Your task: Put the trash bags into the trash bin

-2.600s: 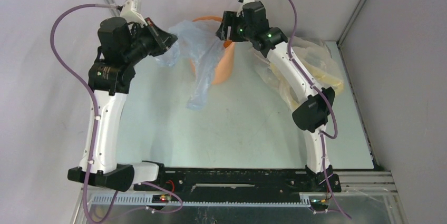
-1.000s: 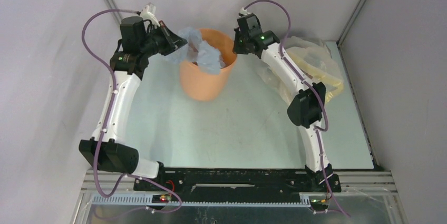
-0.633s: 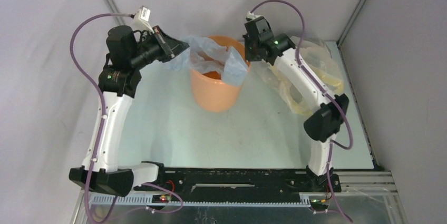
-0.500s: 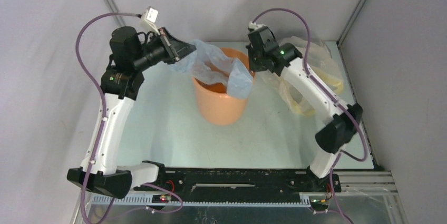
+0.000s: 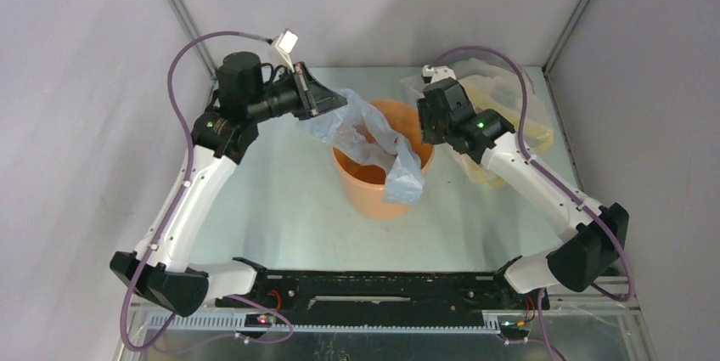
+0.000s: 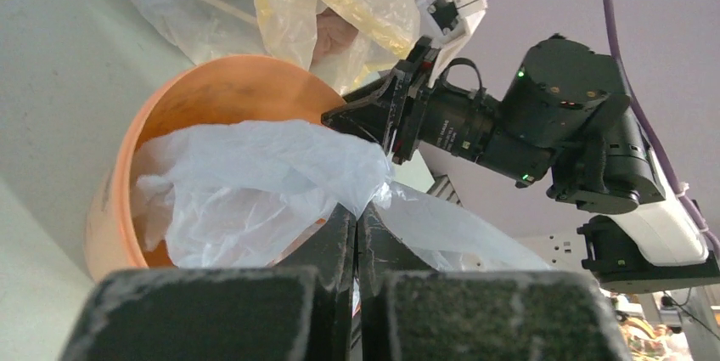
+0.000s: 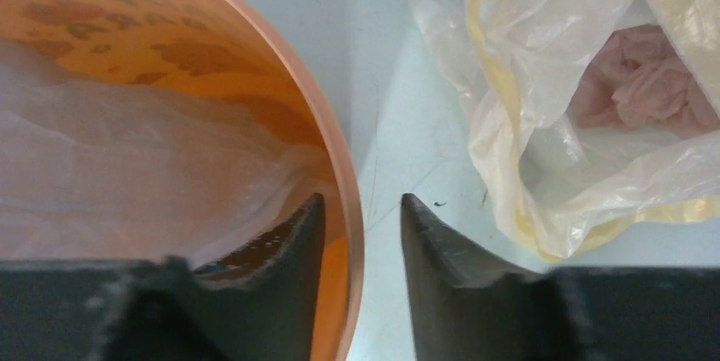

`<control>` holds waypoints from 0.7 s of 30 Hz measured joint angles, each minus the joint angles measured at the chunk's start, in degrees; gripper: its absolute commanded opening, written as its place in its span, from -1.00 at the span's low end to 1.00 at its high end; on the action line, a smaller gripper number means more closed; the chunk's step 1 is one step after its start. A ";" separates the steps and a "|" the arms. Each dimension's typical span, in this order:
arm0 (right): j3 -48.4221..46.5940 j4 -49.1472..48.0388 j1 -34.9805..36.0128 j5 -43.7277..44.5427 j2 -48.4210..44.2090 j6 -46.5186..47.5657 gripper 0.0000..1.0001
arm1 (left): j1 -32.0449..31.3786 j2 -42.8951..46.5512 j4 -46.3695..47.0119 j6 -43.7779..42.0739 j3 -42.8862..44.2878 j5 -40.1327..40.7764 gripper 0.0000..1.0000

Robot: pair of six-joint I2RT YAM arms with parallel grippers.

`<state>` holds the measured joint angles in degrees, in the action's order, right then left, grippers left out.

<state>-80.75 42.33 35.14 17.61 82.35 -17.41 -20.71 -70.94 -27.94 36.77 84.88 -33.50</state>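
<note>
The orange trash bin [image 5: 374, 195] stands upright mid-table. A pale blue-grey trash bag [image 5: 374, 136] lies partly inside it, one end hanging over the near rim. My left gripper [image 5: 334, 106], above the bin's left rim, is shut on a pinched corner of the bag [image 6: 255, 174]; in the left wrist view its tips [image 6: 357, 212] meet on the film. My right gripper [image 7: 362, 200] is open and straddles the bin's right rim [image 7: 335, 157]. One finger is inside the bin, the other outside, with a gap beside the rim.
A bulky clear-and-yellow plastic bundle [image 5: 509, 106] with a pinkish-brown patch [image 7: 645, 81] lies at the back right, just behind my right gripper. Grey walls and metal frame posts [image 5: 178, 4] close in the table at the back and sides.
The bin has travelled from the back of the table toward the middle and right, both grippers with it. The right jaws have parted from the rim. The bag has slumped over the near rim.
</note>
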 measured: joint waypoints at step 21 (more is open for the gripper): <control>-2.97 6.56 7.39 -3.93 -22.53 -0.68 0.69 | -1.27 2.40 3.04 4.20 -6.64 7.96 -1.00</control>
<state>-83.72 48.88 42.52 13.67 59.81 -18.09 -21.98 -68.53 -24.91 40.97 78.24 -25.54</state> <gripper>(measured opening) 0.801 0.003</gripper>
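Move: The right gripper straddles the orange bin's right rim; the bin's middle lies about 12 cm to its left, 4 cm back and 11 cm down. The blue bag's loose end hangs over the near rim, some 14 cm back and 5 cm left, about level. The clear bag with yellow trim lies roughly 16 cm ahead, 20 cm right and 18 cm below. From the left gripper, holding the blue bag, the bin is about 13 cm right, straight below otherwise, some 27 cm down. Free the bin: spread the right fingers on from partly open to wide, lift them off the rim, then swing the right gripper up about 13 cm and back some 10 cm, tilting the fingers upward and turning slightly counter-clockwise. Keep the left gripper shut on the blue bag above the bin, letting it sink 2 to 3 cm. ##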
